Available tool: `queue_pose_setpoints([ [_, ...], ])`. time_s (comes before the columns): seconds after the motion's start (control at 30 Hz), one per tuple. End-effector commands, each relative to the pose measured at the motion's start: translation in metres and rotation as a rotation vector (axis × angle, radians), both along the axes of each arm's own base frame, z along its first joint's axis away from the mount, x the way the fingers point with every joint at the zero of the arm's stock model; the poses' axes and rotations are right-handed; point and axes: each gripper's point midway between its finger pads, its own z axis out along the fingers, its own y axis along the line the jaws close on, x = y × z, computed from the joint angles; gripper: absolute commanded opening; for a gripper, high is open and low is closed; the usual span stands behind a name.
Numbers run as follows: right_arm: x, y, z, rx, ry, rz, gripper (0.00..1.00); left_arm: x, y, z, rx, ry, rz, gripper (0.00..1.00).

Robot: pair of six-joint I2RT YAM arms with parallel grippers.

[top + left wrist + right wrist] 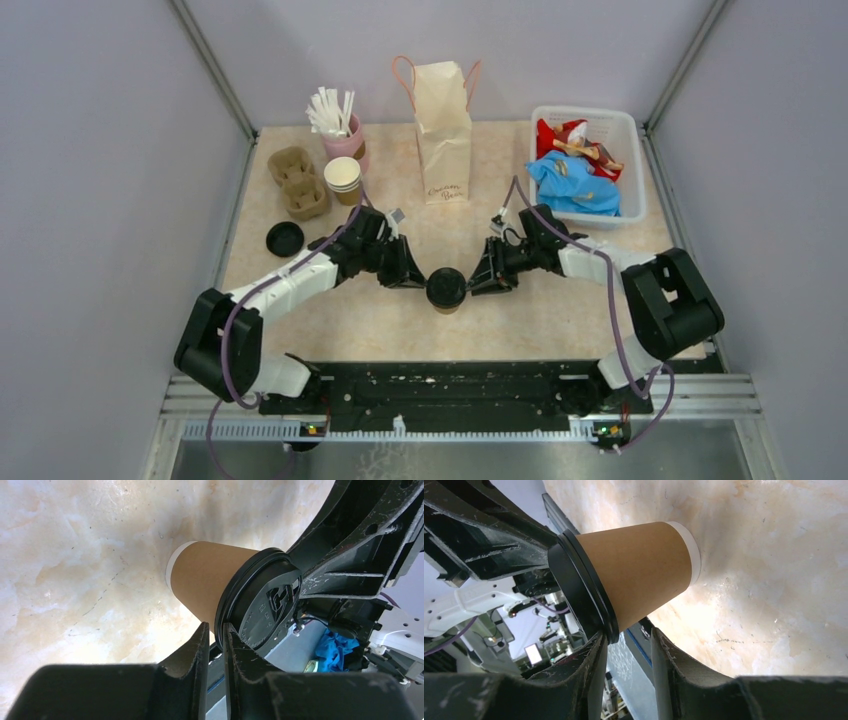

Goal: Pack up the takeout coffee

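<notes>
One takeout coffee (446,289), a brown paper cup with a black lid, stands on the table between both arms. My left gripper (416,279) is at its left side. In the left wrist view its fingers (202,635) stand a narrow gap apart, open, with the lid's rim (235,605) against one tip and nothing clamped. My right gripper (479,282) is at the cup's right side, open. Its fingertips (600,642) straddle the lid's edge (589,605) and the cup wall (639,575), one tip touching the rim. The tall paper bag (443,135) stands upright at the back.
A loose black lid (285,239) lies at the left. Behind it are a cardboard cup carrier (297,181), a stack of lidless cups (343,179) and a pink cup of straws (340,125). A white bin (632,150) of packets sits back right.
</notes>
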Motion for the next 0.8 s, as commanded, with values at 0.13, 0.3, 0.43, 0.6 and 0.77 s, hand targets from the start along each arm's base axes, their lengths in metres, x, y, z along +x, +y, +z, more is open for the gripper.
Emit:
queue_pose_setpoints([
  [0.13, 0.019, -0.002, 0.006, -0.179, -0.086, -0.009, 0.37, -0.016, 0.022, -0.012, 0.225, 0.05, -0.016, 0.3],
  [0.3, 0.031, -0.001, 0.036, -0.158, -0.121, -0.018, 0.42, 0.004, 0.023, 0.015, 0.217, -0.004, 0.012, 0.34],
  [0.43, 0.03, -0.008, 0.045, -0.184, -0.143, -0.005, 0.46, 0.012, 0.023, 0.032, 0.194, -0.039, 0.016, 0.39],
  [0.6, 0.009, -0.002, 0.047, -0.14, -0.101, 0.024, 0.59, 0.029, -0.002, 0.06, 0.053, -0.132, -0.038, 0.65],
  [0.77, -0.009, 0.016, 0.043, -0.048, -0.053, 0.015, 0.7, 0.036, -0.031, 0.063, -0.094, -0.134, -0.137, 0.73],
])
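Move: The lidded cup stands between my hands, roughly level with both: its middle is about 5 cm right of my left hand and 5 cm left of my right hand, some 4 cm below them. From my left hand, the paper bag is about 27 cm ahead and 5 cm right; the cup stack is 22 cm ahead and 20 cm left. From my right hand, the basket lies about 27 cm ahead and 33 cm right. I stop pressing the lid's rim from both sides and lift both hands off it, opening the fingers of each wide. My left hand rises about 4.5 cm, easing forward and swinging slightly left then back right. My right rises some 3 cm, swings forward over 2 cm and comes back beside the lid, its fingers tipping a little further down. ##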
